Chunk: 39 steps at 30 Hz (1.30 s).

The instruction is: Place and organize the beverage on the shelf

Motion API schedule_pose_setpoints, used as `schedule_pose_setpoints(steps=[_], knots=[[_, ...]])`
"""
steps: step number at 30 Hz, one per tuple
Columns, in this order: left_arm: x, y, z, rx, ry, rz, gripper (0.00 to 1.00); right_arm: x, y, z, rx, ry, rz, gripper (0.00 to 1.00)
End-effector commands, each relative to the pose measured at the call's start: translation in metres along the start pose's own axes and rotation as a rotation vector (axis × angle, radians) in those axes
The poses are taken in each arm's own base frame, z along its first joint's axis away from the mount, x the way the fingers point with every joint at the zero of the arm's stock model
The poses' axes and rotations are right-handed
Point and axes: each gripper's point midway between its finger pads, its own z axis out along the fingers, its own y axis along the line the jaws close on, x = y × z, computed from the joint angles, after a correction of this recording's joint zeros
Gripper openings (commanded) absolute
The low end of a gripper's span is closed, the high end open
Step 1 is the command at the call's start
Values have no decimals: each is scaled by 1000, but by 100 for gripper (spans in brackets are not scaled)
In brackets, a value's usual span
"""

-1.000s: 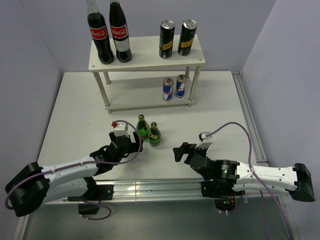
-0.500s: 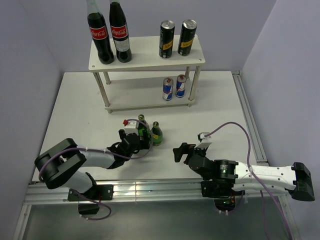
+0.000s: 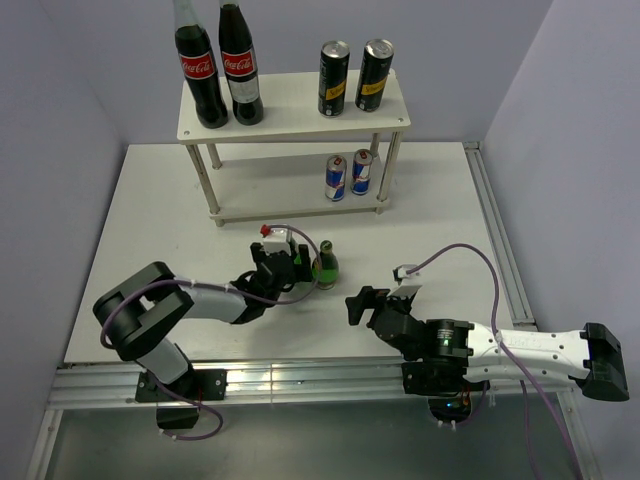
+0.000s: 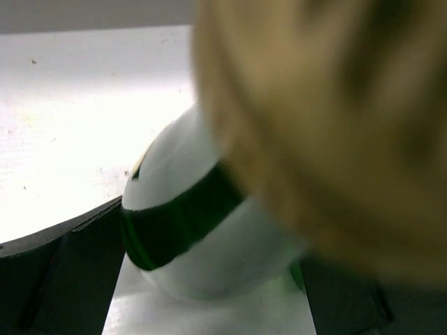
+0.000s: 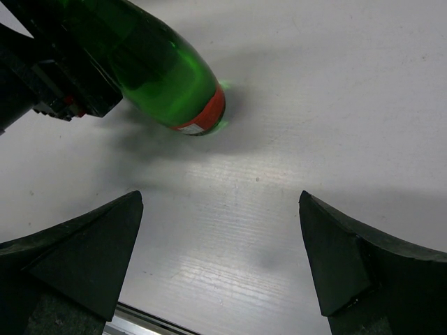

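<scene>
The white shelf (image 3: 290, 122) carries two black cans (image 3: 333, 80) (image 3: 375, 75) on its top board and two blue-and-silver cans (image 3: 336, 178) (image 3: 361, 172) on the lower one. On the table in front stands a green bottle (image 3: 325, 264). My left gripper (image 3: 300, 266) is right beside it. The left wrist view is filled by a green bottle (image 4: 183, 225) with a white label and a blurred gold cap; my left gripper (image 4: 209, 296) is open, a finger on each side of the bottle. My right gripper (image 3: 358, 305) (image 5: 220, 258) is open over bare table, a green bottle (image 5: 154, 70) ahead of it.
Two large cola bottles (image 3: 200, 70) (image 3: 240, 65) stand on the left of the shelf's top board. A metal rail (image 3: 300, 376) runs along the near table edge and another (image 3: 497, 240) along the right. Walls close in the left, back and right.
My left arm has swung forward and right to the green bottles, and its open jaws now straddle one. The other bottle has shifted slightly right. The right arm has hardly moved.
</scene>
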Motion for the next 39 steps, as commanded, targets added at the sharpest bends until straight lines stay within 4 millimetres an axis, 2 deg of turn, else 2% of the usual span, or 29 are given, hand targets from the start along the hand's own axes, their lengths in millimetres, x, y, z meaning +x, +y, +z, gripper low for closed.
schedule_pose_setpoints(steps=[1, 7, 10, 11, 13, 14, 18, 19, 20, 21, 24, 25, 27, 30, 33, 38, 39], knots=[[-26, -11, 11, 3, -81, -22, 99, -14, 8, -1, -13, -50, 38, 100], [-26, 2, 27, -47, -101, -23, 96, -14, 8, -1, -15, -48, 40, 100], [-22, 11, 36, -69, -93, -22, 87, -13, 8, -1, -15, -46, 39, 100], [-18, 14, 39, -77, -84, -17, 76, -13, 8, -1, -15, -45, 38, 100], [-18, 18, 43, -91, -83, -23, 62, -13, 7, -1, -15, -45, 38, 100], [-15, 21, 45, -100, -76, -18, 49, -13, 8, -1, -15, -46, 40, 100], [-13, 26, 40, -114, -66, -15, 25, -12, 7, -2, -15, -44, 41, 100], [-20, 25, 37, -112, -79, -25, 14, -13, 7, -2, -15, -45, 42, 100], [-20, 28, 34, -124, -70, -23, 9, -13, 7, -2, -17, -45, 48, 100], [-31, 28, 28, -129, -90, -37, 0, -13, 7, -2, -17, -45, 48, 100], [-45, 37, 17, -184, -94, -17, 0, -13, 6, -2, -17, -47, 47, 100], [-62, 36, 10, -186, -124, -30, 0, -14, 7, -2, -20, -47, 48, 100], [-78, 40, 2, -217, -143, -13, 0, -14, 7, -2, -19, -49, 49, 100], [-115, 38, -15, -223, -210, -19, 0, -15, 7, -2, -21, -51, 52, 100], [-137, 41, -18, -225, -240, -18, 0, -16, 7, -3, -24, -53, 52, 100], [-169, 58, -9, -262, -280, -29, 0, -17, 7, -4, -28, -57, 59, 100], [-171, 59, -5, -266, -278, -24, 0, -16, 7, -4, -30, -54, 59, 100]])
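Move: The left hand is open around the rear-left green bottle, whose middle is about 3 cm ahead, 1 cm right and 2 cm above the hand point. The other green bottle is roughly 9 cm to that hand's right, level fore and aft. The shelf's front-left foot is some 17 cm ahead, 14 cm left; the nearer blue can about 24 cm ahead, 13 cm right. From the idle right hand, the rear-left bottle lies about 16 cm ahead and 17 cm left. The left fingers close on the rear-left green bottle as the hand pushes some 5 cm forward, then keep their grip. Drawing back about 3 cm while swinging left, away from the other bottle, the hand then climbs and turns forward again towards the shelf, ending about 7 cm higher and 8 cm farther left, with the wrist turned some 15 degrees counter-clockwise. ##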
